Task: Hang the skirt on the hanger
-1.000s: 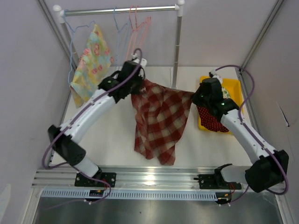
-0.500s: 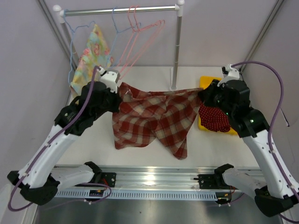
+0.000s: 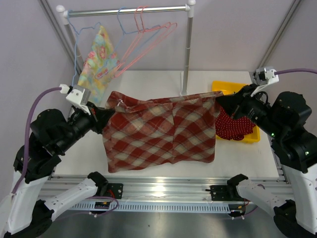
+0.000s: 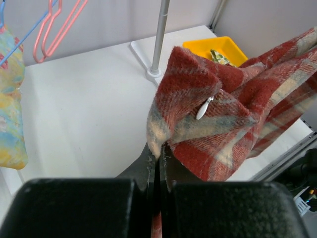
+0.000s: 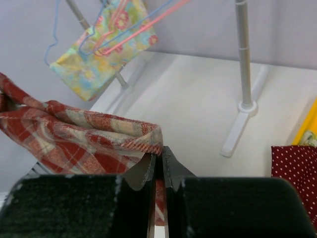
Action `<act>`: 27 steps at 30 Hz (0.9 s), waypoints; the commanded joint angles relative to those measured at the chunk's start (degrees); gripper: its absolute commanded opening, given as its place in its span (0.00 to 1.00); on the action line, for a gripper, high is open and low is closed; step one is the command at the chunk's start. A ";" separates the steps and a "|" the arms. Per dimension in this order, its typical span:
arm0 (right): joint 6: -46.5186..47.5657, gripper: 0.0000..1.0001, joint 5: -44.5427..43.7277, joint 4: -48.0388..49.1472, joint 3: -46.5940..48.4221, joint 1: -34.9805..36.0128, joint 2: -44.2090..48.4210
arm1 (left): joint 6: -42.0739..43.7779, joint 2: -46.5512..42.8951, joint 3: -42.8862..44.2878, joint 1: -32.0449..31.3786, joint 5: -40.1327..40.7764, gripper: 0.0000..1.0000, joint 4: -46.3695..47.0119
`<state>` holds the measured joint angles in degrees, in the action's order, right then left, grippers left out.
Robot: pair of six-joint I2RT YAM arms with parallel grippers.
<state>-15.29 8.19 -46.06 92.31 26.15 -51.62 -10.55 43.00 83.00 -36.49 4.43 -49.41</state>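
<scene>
The red and cream plaid skirt [image 3: 161, 131] hangs spread flat in the air between my two arms, its top edge stretched level. My left gripper [image 3: 105, 115] is shut on the skirt's upper left corner [image 4: 198, 114]; in the left wrist view [image 4: 159, 153] the cloth comes out from between the closed jaws. My right gripper [image 3: 221, 100] is shut on the upper right corner [image 5: 89, 136], the fabric pinched at the fingertips [image 5: 158, 157]. Pink hangers [image 3: 146, 37] and a blue hanger [image 3: 124, 29] hang tilted on the rail [image 3: 129, 10] above and behind the skirt.
A floral garment [image 3: 99, 62] hangs on a blue hanger at the rail's left end. The rail's right post [image 3: 187, 54] stands just behind the skirt's top edge. A yellow bin [image 3: 245, 131] with a red dotted cloth [image 3: 229, 126] sits at the right.
Both arms have pulled apart and toward the near side, stretching the skirt from a drooping bunch into a flat, taut sheet. The pink hangers have turned on the rail, their lower ends swinging leftward.
</scene>
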 commanded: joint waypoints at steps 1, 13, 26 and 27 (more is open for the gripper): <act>2.37 0.09 -0.38 -0.78 8.39 -0.84 0.03 | 0.18 0.59 5.67 0.72 5.24 0.00 -4.81; 3.42 0.07 5.34 2.81 6.05 -2.06 -20.95 | -1.14 16.91 1.85 12.12 0.46 0.00 -4.31; 4.48 0.06 8.78 12.93 0.15 -8.57 -42.69 | -3.95 36.63 0.50 23.66 -6.36 0.00 10.20; 4.57 0.06 8.43 13.19 -0.46 -8.57 -41.73 | -4.13 35.76 -1.42 23.66 -6.27 0.00 11.08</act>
<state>-12.71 17.30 -37.56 90.70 17.76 -97.69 -13.52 81.89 80.36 -13.45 -0.93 -43.64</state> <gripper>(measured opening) 0.093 0.017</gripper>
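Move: Both grippers already hold the plaid skirt's top edge, high above the table. The patch to lay it over is centred about 15 cm ahead, 12 cm right and 41 cm below the left gripper, or 13 cm ahead, 22 cm left and 46 cm below the right. From the left gripper the pink hangers are some 34 cm ahead, 10 cm right; the floral skirt 33 cm ahead, 10 cm left. The dotted cloth is 14 cm ahead, 16 cm right and 42 cm below the right gripper. Keep both pinches shut on the plaid skirt's top edge, lift a few centimetres, then sweep both grippers forward and down together over the table: left about 19 cm forward and as far down, right some 20 forward and 25 down. Tip both hands down about 35 degrees, and swing the left counter-clockwise, too. ##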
